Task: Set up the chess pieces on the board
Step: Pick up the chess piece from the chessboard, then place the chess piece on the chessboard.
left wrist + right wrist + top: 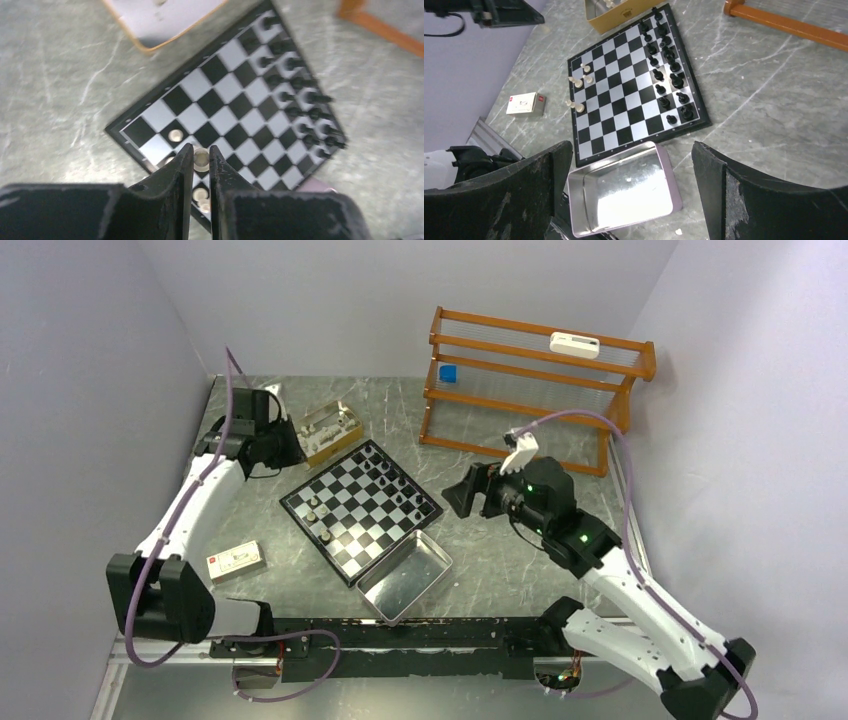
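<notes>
The board (360, 510) lies tilted in the middle of the table. Black chess pieces (666, 75) fill two rows along its far right side. A few cream pieces (579, 82) stand near its left corner. My left gripper (201, 150) hangs behind that left corner and is shut on a cream chess piece (201, 157), pinched between the fingertips. From above, the left gripper (292, 452) is between the gold box and the board. My right gripper (630, 147) is open and empty. It hovers to the right of the board (634, 80), above the table.
An empty shiny metal tray (405, 575) sits against the board's near edge. A gold box (330, 432) holding pieces stands at the board's far left. A small white-and-red box (235, 560) lies at the near left. A wooden rack (530, 390) stands at the back right.
</notes>
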You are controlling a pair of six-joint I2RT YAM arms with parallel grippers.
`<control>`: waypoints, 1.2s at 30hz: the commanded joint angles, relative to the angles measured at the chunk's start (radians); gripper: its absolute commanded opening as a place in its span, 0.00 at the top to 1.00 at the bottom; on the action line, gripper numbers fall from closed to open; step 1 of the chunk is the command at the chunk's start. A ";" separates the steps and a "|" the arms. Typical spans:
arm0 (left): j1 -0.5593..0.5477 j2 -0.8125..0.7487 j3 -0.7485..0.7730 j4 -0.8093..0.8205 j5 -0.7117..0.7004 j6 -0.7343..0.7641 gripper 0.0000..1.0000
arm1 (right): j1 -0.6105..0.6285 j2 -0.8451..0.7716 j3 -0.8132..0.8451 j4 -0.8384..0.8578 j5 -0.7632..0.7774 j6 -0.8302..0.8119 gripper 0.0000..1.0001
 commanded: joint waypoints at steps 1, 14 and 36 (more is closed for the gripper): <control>0.008 -0.052 0.063 -0.053 0.260 0.010 0.81 | 0.003 0.108 0.075 0.100 -0.041 -0.018 0.07; 0.008 -0.084 0.023 -0.001 0.687 -0.030 0.82 | 0.189 0.543 0.193 0.528 -0.056 -0.149 0.13; -0.035 -0.044 0.048 -0.079 0.780 0.006 0.85 | 0.319 0.806 0.339 0.621 0.013 -0.436 0.36</control>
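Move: The white chess piece is still pinched in the left fingertips, some 13 cm above the chessboard, whose middle lies about 12 cm right of them and 4 cm back; the piece box stands 17 cm ahead of that hand, 5 cm right. The left hand goes for the open right gripper, about 35 cm right, 12 cm back and 8 cm higher. From the right hand the piece is 35 cm left, 12 cm ahead, 8 cm lower; the metal tray 14 cm left, 8 cm back, 22 cm down. The white piece, kept in the left fingers, is carried about 11 cm right, 7 cm back and 6 cm up, early on mostly up and right, while that wrist swings round until the fingers point mainly right. The right hand sweeps some 23 cm left and 5 cm forward over the board to meet it, turning about 25 degrees counter-clockwise and tipping up to near level, then part-closes its fingers, still open, around the piece. ##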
